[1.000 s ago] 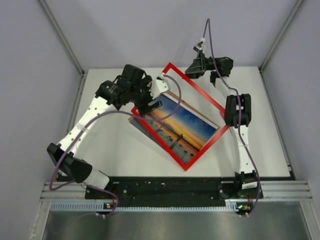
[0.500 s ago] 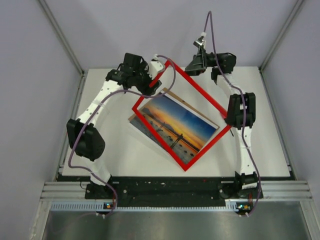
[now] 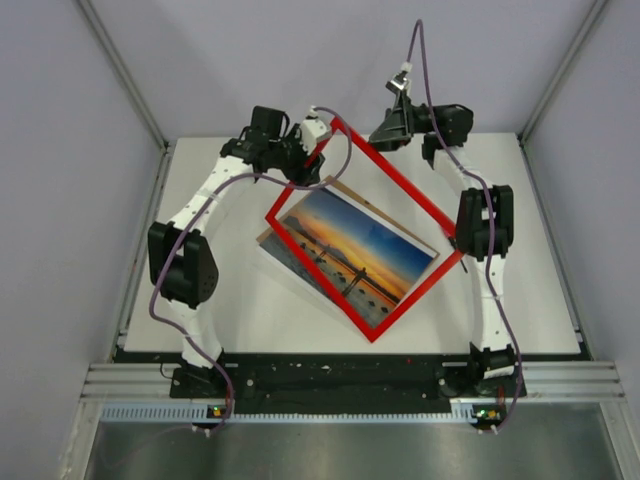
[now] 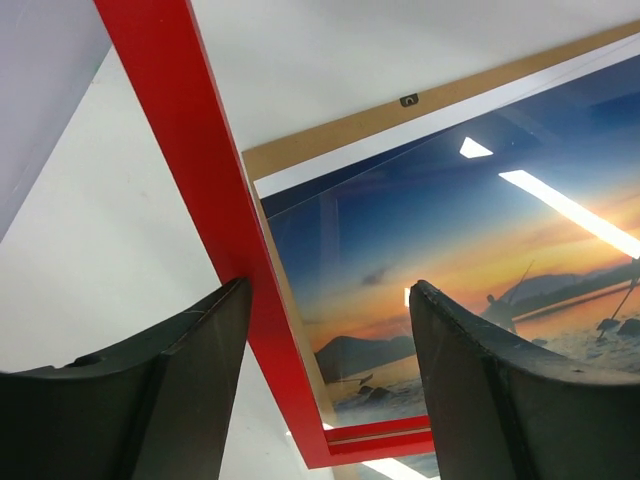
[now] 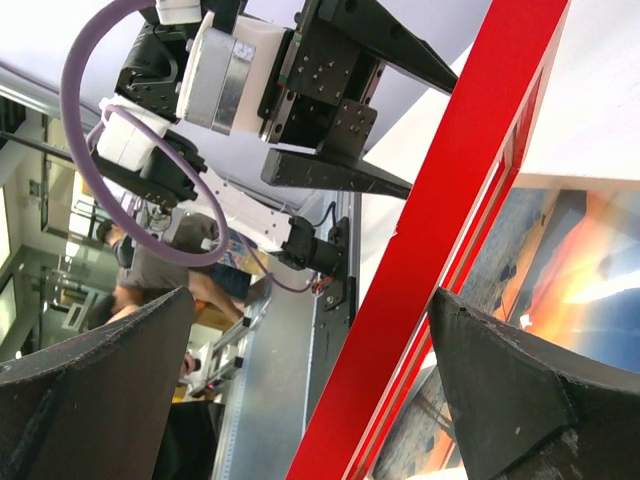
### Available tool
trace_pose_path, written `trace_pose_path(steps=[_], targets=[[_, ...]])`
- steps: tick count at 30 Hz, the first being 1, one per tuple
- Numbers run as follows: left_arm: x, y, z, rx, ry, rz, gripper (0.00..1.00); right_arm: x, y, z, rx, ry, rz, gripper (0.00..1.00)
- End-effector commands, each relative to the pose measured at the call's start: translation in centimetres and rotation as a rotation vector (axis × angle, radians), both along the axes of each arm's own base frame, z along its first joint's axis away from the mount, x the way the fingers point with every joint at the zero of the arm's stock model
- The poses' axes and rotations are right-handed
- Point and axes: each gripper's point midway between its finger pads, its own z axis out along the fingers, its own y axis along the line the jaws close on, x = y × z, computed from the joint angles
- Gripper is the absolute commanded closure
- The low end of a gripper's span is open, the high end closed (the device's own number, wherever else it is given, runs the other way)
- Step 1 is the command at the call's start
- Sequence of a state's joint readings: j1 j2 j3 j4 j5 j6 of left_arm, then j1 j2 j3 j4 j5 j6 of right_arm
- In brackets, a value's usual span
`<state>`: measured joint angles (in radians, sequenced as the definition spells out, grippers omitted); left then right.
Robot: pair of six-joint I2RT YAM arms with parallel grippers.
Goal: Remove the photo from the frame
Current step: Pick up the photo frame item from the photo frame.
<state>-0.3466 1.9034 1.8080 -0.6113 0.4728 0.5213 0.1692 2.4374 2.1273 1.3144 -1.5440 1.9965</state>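
Observation:
The red frame (image 3: 415, 290) sits diamond-wise on the table, its far corner lifted off the surface. Inside its opening lies the sunset photo (image 3: 350, 250), with a brown backing board (image 3: 345, 186) showing past its far edge. My left gripper (image 3: 305, 163) is at the frame's upper-left side. In the left wrist view it (image 4: 330, 288) stands open astride the red bar (image 4: 190, 170), with the photo (image 4: 450, 240) under the right finger. My right gripper (image 3: 386, 138) is at the upper-right side, and it (image 5: 312, 295) stands open with the bar (image 5: 450, 200) between its fingers.
White table (image 3: 230, 290) with grey walls on three sides. A black base rail (image 3: 340, 372) with both arm bases runs along the near edge. Purple cables loop from each wrist. The left arm's elbow (image 3: 182, 268) hangs over the table's left part.
The left arm moved its elbow away from its base. Its gripper moved from the frame's left corner to the upper-left bar, and its jaws narrowed a little. The right arm barely moved.

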Motion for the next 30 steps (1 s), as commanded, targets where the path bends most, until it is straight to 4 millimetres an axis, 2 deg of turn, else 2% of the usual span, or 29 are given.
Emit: trace_pose_path(steps=[1,3,5,9,12,15,17,23,25,27,29,30], targets=[[1.8,-0.8,0.9,-0.054,-0.060,-0.017,0.33,-5.3,-0.2,3.3,-0.027,-0.447,0.057,0.01],[1.8,-1.1,0.6,-0.061,-0.055,-0.020,0.36,-5.4,-0.1,3.4,-0.027,-0.447,0.058,0.01],[2.0,-1.2,0.3,-0.066,-0.052,-0.017,0.44,-5.5,-0.2,3.6,-0.026,-0.453,0.058,0.01],[2.5,-1.3,-0.7,-0.069,-0.040,-0.006,0.48,-5.8,-0.2,4.1,-0.024,-0.461,0.057,0.01],[2.7,-1.2,-1.5,-0.059,-0.036,0.003,0.45,-6.0,-0.3,4.4,-0.023,-0.467,0.057,0.01],[3.5,-0.8,-2.0,-0.043,-0.050,0.032,0.32,-6.5,-0.1,5.0,-0.019,-0.484,0.062,0.01],[4.1,-0.5,-2.2,-0.043,-0.057,0.058,0.29,-6.7,-0.1,5.2,-0.018,-0.490,0.063,0.01],[5.8,1.6,-0.1,-0.080,-0.102,0.123,0.28,-6.8,-0.1,5.3,-0.019,-0.481,0.064,0.01],[6.0,1.9,-0.1,-0.091,-0.096,0.126,0.34,-6.9,-0.1,5.4,-0.018,-0.487,0.064,0.01],[5.5,1.3,-0.6,-0.109,-0.071,0.091,0.54,-7.0,-0.1,5.6,-0.017,-0.494,0.065,0.01],[5.1,0.8,-0.8,-0.127,-0.056,0.062,0.79,-6.9,-0.1,5.5,-0.017,-0.494,0.063,0.01],[4.9,0.7,-0.8,-0.135,-0.047,0.055,0.85,-6.7,-0.1,5.2,-0.018,-0.490,0.063,0.01]])
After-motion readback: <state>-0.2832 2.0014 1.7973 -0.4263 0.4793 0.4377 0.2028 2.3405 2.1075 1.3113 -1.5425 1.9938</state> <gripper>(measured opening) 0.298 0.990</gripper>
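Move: The red frame's left short side runs slantwise just ahead of the left gripper: aim at a spot about 4 cm forward, 1 cm left and 2 cm lower. The photo on its backing lies on the table, some 16 cm back, 12 cm right and 18 cm below that hand. From the right hand, that left side is roughly 16 cm left, 1 cm back and 10 cm lower; the rear long rail already lies between its open fingers. Bring the left gripper forward about 5 cm and slightly down onto the frame's left side, fingers narrowing partway, reopening, then closing to pinch that side between them as the hand drifts a little left. Hold the right hand still with its lower finger under the rear rail, gripper wide open, then lift it some 4 cm while drawing back about 3. ##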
